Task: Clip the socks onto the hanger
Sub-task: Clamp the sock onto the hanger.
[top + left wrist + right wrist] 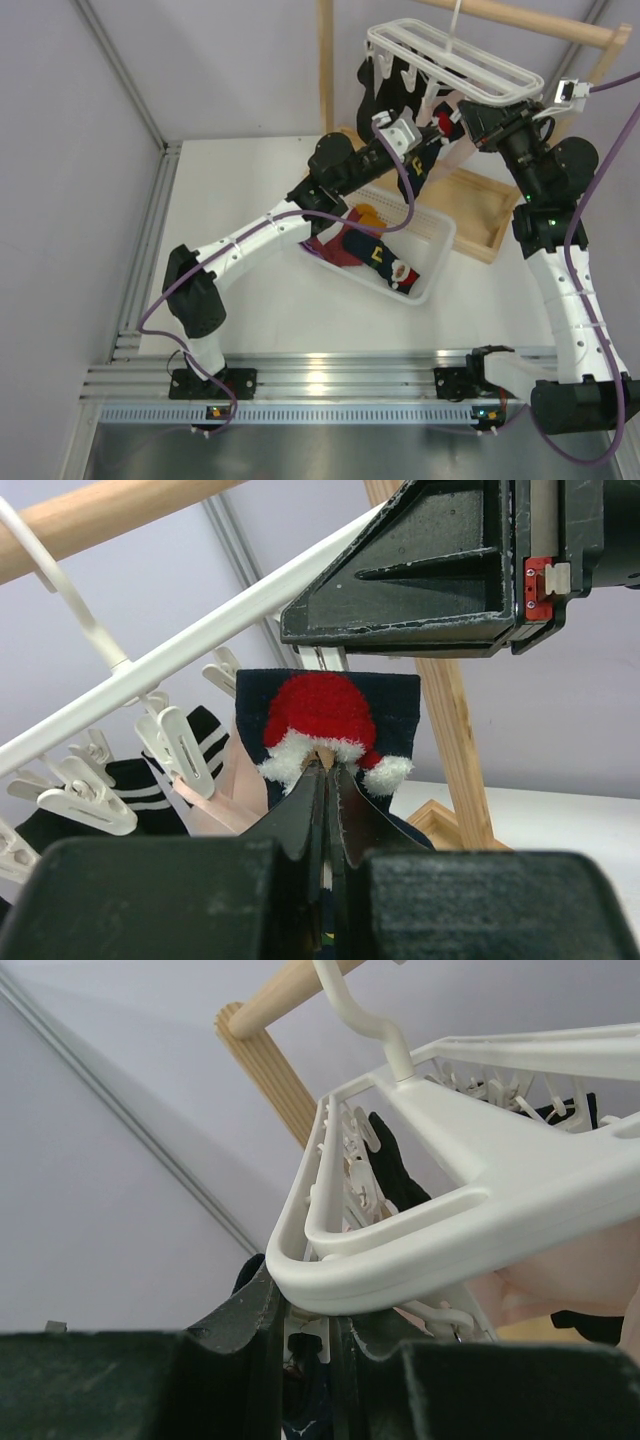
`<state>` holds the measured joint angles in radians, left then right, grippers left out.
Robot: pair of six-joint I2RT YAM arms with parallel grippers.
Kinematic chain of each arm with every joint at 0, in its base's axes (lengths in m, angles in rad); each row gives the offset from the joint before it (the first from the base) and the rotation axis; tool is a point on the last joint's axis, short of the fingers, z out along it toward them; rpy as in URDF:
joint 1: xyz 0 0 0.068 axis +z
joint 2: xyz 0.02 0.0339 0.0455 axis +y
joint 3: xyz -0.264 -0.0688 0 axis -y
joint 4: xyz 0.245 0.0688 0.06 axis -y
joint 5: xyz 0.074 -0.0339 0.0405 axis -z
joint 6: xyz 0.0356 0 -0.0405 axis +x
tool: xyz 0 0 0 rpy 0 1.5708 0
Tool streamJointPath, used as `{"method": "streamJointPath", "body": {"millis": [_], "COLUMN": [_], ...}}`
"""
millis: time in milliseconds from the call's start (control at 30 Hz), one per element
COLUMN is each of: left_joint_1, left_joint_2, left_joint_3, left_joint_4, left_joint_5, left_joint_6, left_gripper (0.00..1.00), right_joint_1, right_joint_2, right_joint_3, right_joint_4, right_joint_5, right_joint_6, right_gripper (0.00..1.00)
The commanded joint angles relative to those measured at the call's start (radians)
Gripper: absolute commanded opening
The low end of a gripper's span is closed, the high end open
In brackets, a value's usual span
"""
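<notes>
The white lattice hanger (455, 60) hangs from the wooden rod. My left gripper (432, 138) is shut on a navy sock with a red-white Santa hat (325, 715) and holds it up just under the hanger's rail (200, 645), close to my right gripper (440, 570). My right gripper (472, 122) is under the hanger's corner (400, 1260), and its jaws are closed on a small white peg (312, 1335). More socks (378, 250) lie in the basket. Black striped socks (130, 785) hang from pegs (172, 742).
A white slotted basket (442, 232) stands mid-table below the arms. The tall wooden rack post (325, 60) and its wooden base frame (485, 215) are behind. A pale pink garment (215, 800) hangs beside the Santa sock. An aluminium rail runs along the table's near edge (320, 380).
</notes>
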<state>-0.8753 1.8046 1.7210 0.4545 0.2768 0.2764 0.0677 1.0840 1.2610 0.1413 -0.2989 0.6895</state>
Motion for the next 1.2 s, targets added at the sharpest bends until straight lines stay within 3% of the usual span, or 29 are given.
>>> {"method": "streamJointPath", "body": {"millis": [0,100,300,767,967,1167], "left_joint_1": [-0.007,-0.005,-0.005,-0.002,0.01,0.029], "left_joint_2": [-0.004,-0.001,0.001,-0.017,-0.039,-0.047], "left_joint_3": [0.051,0.058,0.068,0.046,0.028,0.014], "left_joint_4": [0.052,0.043,0.015,-0.025,-0.042,-0.054], "left_joint_5": [0.024,0.019,0.013,-0.034,-0.048,-0.068], "left_joint_6": [-0.02,-0.017,-0.046,-0.013,-0.037,-0.068], "left_gripper": [0.0,0.0,0.0,0.0,0.0,0.01], "right_joint_1": [-0.008,-0.006,-0.008,-0.023,-0.048,-0.219], "right_joint_2": [-0.021,-0.024,-0.039,-0.122,-0.171,-0.15], "right_joint_3": [-0.003,0.0,0.011,0.028,0.043,0.118], "right_joint_4": [0.001,-0.003,-0.019,-0.112,-0.23,-0.278], "right_joint_5": [-0.063,-0.069,-0.063,-0.086,-0.152,-0.348], "right_joint_6": [0.008,0.01,-0.001,-0.042,-0.111,-0.094], "right_gripper": [0.06,0.21,0.37,0.56,0.64,0.65]}}
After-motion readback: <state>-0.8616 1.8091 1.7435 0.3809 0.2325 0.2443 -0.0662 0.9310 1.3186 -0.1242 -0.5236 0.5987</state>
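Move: Just at the fingertips of both hands is the open clip: some 5 cm above the left hand, 1 cm ahead and 2 cm to its right, and about 1 cm below and 1 cm left of the right hand. The hanger's near right corner stands roughly 5 cm right, 2 cm back and 3 cm above the right hand. From the left hand, the pink garment hangs about 8 cm ahead and 3 cm right, and the black clothes 11 cm ahead and 6 cm left. Letting go of the clip, the right fingers spread from nearly shut to about two-thirds open and the hand draws straight back some 6 cm, away from the hanger, veering a little right at the very end. The left hand keeps its pinch on the Santa sock below the cuff and holds it at the clip, easing only about 1.5 cm forward late on. ##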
